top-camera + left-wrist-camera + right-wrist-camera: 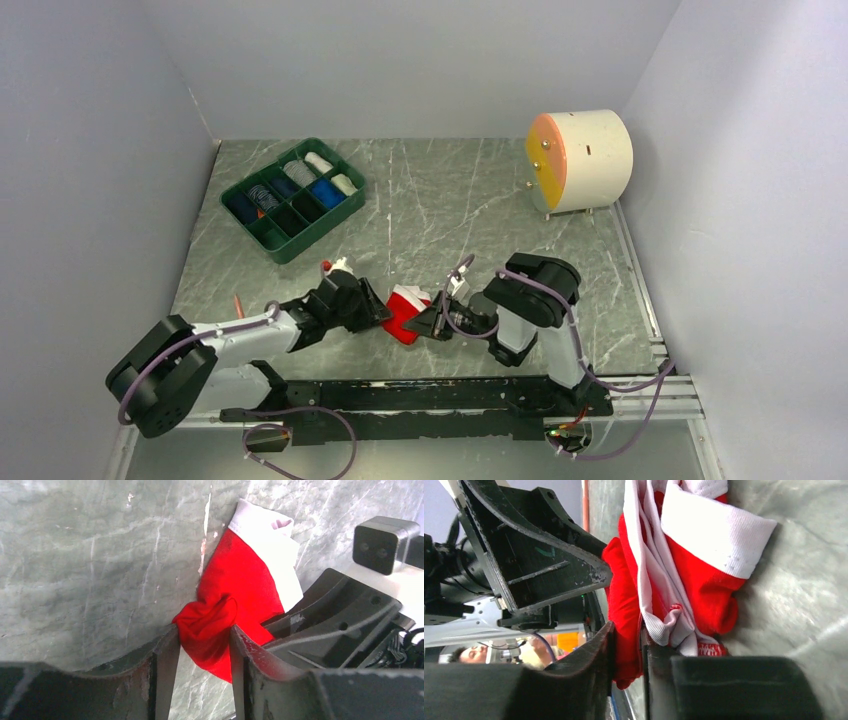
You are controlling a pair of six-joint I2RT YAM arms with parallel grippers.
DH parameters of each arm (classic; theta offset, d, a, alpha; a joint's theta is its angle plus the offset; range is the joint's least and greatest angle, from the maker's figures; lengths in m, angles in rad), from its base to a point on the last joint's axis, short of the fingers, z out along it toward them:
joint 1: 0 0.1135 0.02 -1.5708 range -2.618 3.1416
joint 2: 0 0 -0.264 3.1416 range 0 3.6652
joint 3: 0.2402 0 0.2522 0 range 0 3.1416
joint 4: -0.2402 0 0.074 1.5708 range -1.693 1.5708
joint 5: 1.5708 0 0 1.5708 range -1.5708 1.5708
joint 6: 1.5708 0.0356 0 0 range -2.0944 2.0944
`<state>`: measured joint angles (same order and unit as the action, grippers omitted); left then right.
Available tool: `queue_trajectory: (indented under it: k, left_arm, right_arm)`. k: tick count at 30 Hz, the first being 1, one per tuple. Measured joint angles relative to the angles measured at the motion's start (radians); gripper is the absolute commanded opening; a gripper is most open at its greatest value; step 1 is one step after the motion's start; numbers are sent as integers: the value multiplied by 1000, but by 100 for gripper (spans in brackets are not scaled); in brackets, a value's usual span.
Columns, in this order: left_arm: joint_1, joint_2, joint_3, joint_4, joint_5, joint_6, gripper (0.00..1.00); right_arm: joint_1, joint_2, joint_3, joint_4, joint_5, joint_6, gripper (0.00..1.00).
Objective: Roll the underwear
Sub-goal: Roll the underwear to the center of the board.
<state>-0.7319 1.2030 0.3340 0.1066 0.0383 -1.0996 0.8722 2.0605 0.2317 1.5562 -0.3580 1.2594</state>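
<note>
The red underwear (404, 310) lies bunched on the marble table (440, 200) between my two arms, its white waistband (267, 532) folded at the far end. From the left, my left gripper (378, 312) pinches a twisted red fold (207, 630) between its fingers (167, 655). My right gripper (428, 324) comes from the right and is shut on a red edge (626, 630) beside the white-trimmed band (719, 535). The two grippers nearly touch over the cloth. In the right wrist view the lettering is mostly hidden behind one finger.
A green compartment tray (291, 198) with several rolled garments stands at the back left. A cream cylinder with an orange face (580, 160) sits at the back right. The small red and white part just behind the left wrist is its camera mount and cable. Grey walls enclose the table.
</note>
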Motion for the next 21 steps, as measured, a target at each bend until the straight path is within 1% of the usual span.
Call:
queue_trajectory:
  k: [2, 4, 7, 12, 14, 17, 19, 21]
  left_arm:
    - [-8, 14, 14, -7, -10, 6, 44]
    - [-16, 26, 31, -20, -22, 10, 44]
    - [-27, 29, 41, -34, -40, 16, 44]
    - [-38, 35, 63, -66, -56, 30, 44]
    - [-42, 39, 73, -81, -62, 35, 44]
    - [-44, 45, 83, -94, -63, 40, 44]
    - [-45, 48, 88, -101, -63, 40, 44]
    - [-46, 51, 92, -105, -63, 40, 44]
  right_arm:
    - [0, -24, -19, -14, 8, -25, 48]
    - [2, -80, -30, -45, 9, -69, 52]
    - [6, -203, -21, -184, 10, -158, 57]
    - [11, -440, 21, -561, 45, -329, 62]
    - [12, -555, 44, -756, 83, -417, 63]
    - [14, -704, 83, -996, 139, -552, 64]
    - [23, -779, 127, -1127, 184, -645, 63]
    - [51, -821, 177, -1221, 250, -729, 63]
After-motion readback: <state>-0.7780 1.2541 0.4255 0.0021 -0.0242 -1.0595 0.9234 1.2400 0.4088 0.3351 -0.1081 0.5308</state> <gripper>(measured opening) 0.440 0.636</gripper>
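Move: Just over the table, the left hand has the left side of the red underwear bunched between its fingers; the underwear's middle lies about 3 cm to its right and 1 cm below. The white waistband is some 5 cm ahead and 5 cm right, the green box about 24 cm ahead and 19 cm left. From the right hand, which pinches the near right part, the underwear's middle is about 2 cm ahead, 1 cm left and 1 cm lower. Letting go of the underwear, the right hand spreads its fingers wide and lifts away about 5 cm, drifting some 4 cm right, then also a little forward. As it goes, its fingers tip more steeply downward and the hand rolls roughly 40 degrees about them. The left hand stays practically in place, keeping the bunched left side between its fingers. ##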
